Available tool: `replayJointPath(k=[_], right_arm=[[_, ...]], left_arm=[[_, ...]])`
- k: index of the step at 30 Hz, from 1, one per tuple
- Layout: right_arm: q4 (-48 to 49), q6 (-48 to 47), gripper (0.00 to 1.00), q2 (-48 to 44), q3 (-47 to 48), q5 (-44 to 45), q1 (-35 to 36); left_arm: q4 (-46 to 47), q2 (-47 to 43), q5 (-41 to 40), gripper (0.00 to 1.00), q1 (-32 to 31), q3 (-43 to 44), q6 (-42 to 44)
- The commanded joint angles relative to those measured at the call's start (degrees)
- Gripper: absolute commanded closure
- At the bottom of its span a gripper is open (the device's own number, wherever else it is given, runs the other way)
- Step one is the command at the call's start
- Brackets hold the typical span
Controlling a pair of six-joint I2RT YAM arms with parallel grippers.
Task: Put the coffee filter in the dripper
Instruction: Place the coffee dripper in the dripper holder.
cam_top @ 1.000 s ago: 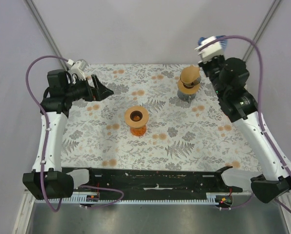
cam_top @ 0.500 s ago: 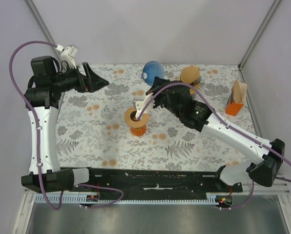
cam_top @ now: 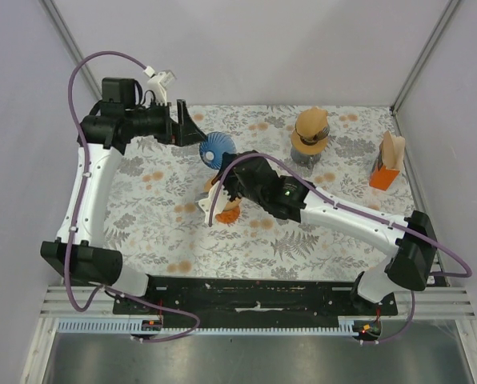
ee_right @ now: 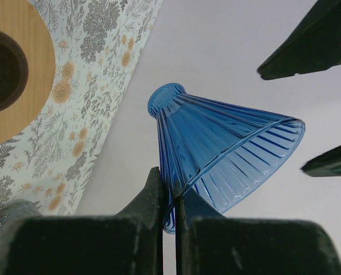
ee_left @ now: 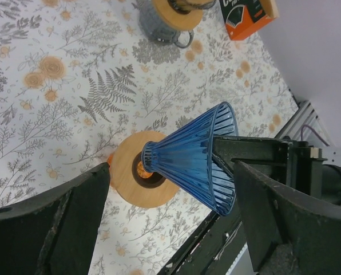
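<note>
A blue ribbed glass dripper (cam_top: 217,149) hangs tilted in the air just beyond a round wooden stand (cam_top: 225,213). My right gripper (cam_top: 222,166) is shut on the dripper's rim (ee_right: 171,182), which is pinched between its fingers. My left gripper (cam_top: 198,133) stands open at the dripper's far left, and the cone (ee_left: 196,160) lies between its wide fingers (ee_left: 73,212) without touching them. Brown coffee filters (cam_top: 391,149) stand in an orange holder at the right edge of the table.
A grey mug (cam_top: 309,152) with a tan lid-like top stands at the back right, also seen in the left wrist view (ee_left: 169,23). The orange holder (ee_left: 248,16) is close to the right wall. The stand has an orange base (cam_top: 229,216).
My right arm has carried the dripper from the back of the table leftward and nearer, over the stand. My left arm has swung right, so its open fingers now flank the dripper.
</note>
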Motion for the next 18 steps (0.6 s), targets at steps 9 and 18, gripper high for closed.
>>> replayJointPath(k=[9, 18], right_arm=[[-4.37, -16.92, 1.00, -2.15, 1.01, -4.09, -2.12], [4.24, 17.56, 0.31, -10.31, -1.81, -16.18, -1.06]], left_arm=[[-5.43, 6.32, -11.14, 0.98, -8.68, 3.51, 11.46], [0.27, 4.22, -4.56, 0.98, -5.26, -7.71, 0.49]])
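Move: The blue coffee dripper, already pinched by its rim in the right fingers, has its middle about 5 cm to the right of the open left hand, 2 cm ahead and 6 cm below. From the right hand it sits some 3 cm ahead and 3 cm left, about level. The dripper holder, a wooden ring on an orange base, waits roughly 4 cm ahead of the right hand, 2 cm left and 22 cm down; the wood-ringed mug lies 18 cm ahead of that hand, 19 cm right, equally low. Downward about 7 cm and some 3 cm to its right, easing slightly left at the end, the left hand comes in on the dripper, rolls some 10 degrees left side up and closes to pinch the rim. The right hand keeps nearly in place, holding the dripper until the left has shut, then opens to a bit over half and lets go. ##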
